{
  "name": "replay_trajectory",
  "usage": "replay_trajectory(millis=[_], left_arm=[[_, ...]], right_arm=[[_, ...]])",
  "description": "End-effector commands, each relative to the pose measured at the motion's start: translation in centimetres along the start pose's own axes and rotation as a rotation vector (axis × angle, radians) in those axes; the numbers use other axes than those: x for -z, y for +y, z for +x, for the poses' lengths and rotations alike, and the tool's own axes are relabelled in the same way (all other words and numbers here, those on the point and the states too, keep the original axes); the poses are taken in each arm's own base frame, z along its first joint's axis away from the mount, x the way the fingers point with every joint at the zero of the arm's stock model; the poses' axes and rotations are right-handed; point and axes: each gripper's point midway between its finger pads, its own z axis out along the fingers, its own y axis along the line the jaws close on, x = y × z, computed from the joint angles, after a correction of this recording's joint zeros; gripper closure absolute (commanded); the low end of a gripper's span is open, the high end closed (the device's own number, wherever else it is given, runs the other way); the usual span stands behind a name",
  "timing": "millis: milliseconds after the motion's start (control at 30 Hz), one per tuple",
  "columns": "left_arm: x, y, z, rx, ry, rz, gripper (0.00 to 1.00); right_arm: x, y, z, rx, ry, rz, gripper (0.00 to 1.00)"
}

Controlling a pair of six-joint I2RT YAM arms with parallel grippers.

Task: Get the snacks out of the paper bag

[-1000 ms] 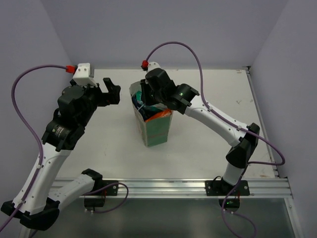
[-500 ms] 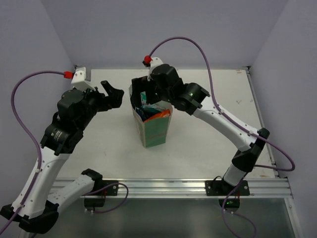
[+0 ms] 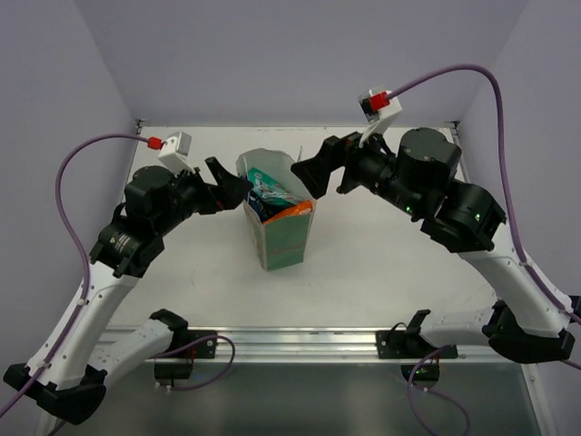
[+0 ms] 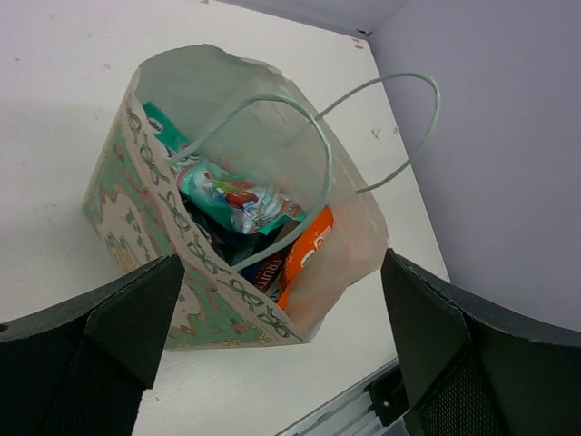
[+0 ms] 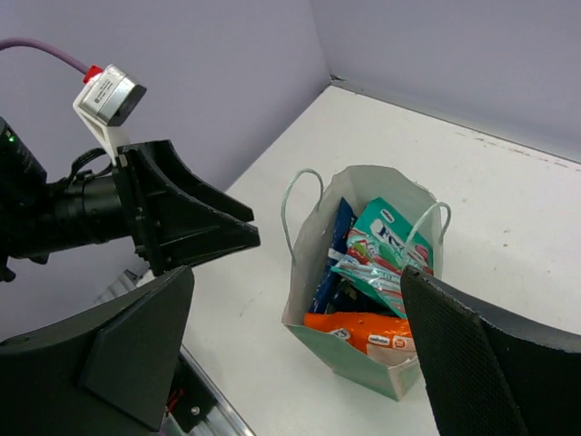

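The paper bag (image 3: 280, 238) stands upright mid-table with its mouth open, and the snacks are inside it. A teal-green packet (image 5: 386, 247) sticks up highest. An orange packet (image 5: 363, 329) leans on the near wall, and a blue packet (image 5: 334, 250) stands along the left wall. The left wrist view shows the bag's patterned side (image 4: 177, 263), the teal-green packet (image 4: 238, 202) and the orange packet (image 4: 307, 256). My left gripper (image 3: 231, 184) is open and empty, close to the bag's left rim. My right gripper (image 3: 313, 169) hangs open and empty above the bag's right side, clear of it.
The bag's thin string handles (image 4: 399, 136) arch over its mouth. A metal rail (image 3: 309, 343) runs along the table's near edge. Purple walls close the table in at the back and both sides. The left arm's fingers (image 5: 186, 222) show in the right wrist view.
The right gripper has come up out of the bag, swung back to the right and opened, carrying nothing. The left gripper has moved closer to the bag's left rim.
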Motion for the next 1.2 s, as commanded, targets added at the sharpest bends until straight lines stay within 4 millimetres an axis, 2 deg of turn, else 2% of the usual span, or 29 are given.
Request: replay_trajectory(millis=[0, 67, 200, 333, 467, 533, 667, 833, 1000, 1167], left_arm=[[-0.1, -3.1, -1.1, 0.001, -0.008, 0.113, 0.00], [-0.6, -2.8, -0.7, 0.008, 0.002, 0.092, 0.00], [-2.1, -1.1, 1.3, 0.025, 0.043, 0.024, 0.00], [-3.6, 1.0, 1.7, 0.015, 0.024, -0.097, 0.00], [-4.6, 2.1, 2.3, -0.017, 0.041, -0.148, 0.01], [-4.8, 2.9, 2.6, -0.030, 0.052, -0.185, 0.06], [-5.1, 4.0, 3.0, -0.051, 0.065, -0.233, 0.29], [-5.3, 4.3, 3.6, -0.050, 0.088, -0.245, 0.48], [-5.2, 4.8, 4.5, -0.046, 0.124, -0.259, 0.56], [-5.2, 5.8, 5.2, -0.039, 0.134, -0.297, 0.73]], right_arm=[[-0.8, -1.9, 1.8, 0.047, 0.026, 0.080, 0.01], [-0.7, -2.5, 2.6, 0.050, 0.038, 0.100, 0.01], [0.3, -3.4, 3.3, 0.033, 0.040, 0.122, 0.01], [0.5, -3.8, 4.5, 0.023, 0.062, 0.130, 0.01], [0.8, -4.0, 4.9, 0.017, 0.065, 0.135, 0.01], [0.8, -4.3, 5.2, 0.019, 0.070, 0.143, 0.01], [1.4, -4.7, 5.2, 0.018, 0.060, 0.156, 0.01], [1.7, -5.1, 5.6, 0.019, 0.063, 0.168, 0.01], [1.7, -5.2, 5.7, 0.021, 0.064, 0.170, 0.01], [1.5, -5.2, 5.9, 0.022, 0.070, 0.167, 0.01]])
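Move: At the paper bag's left rim, roughly 3 cm ahead of the left hand, 2 cm to its right and 8 cm lower, is where its open fingers are headed. From the left hand, the teal snack in the bag lies about 5 cm ahead, 8 cm right and 12 cm down; the orange snack is level with it fore and aft, 11 cm right and 12 cm down. From the right hand, that rim is around 5 cm ahead, 13 cm left and 21 cm below. Easing a little to the right, then sinking about 8 cm and reaching some 3 cm forward, the left hand tips slightly downward and brings its fingers astride the bag's left wall, one inside and one outside, narrowing from wide open to about a third. The right hand drops about 8 cm, then shifts some 3 cm right, staying wide open and off the bag. ##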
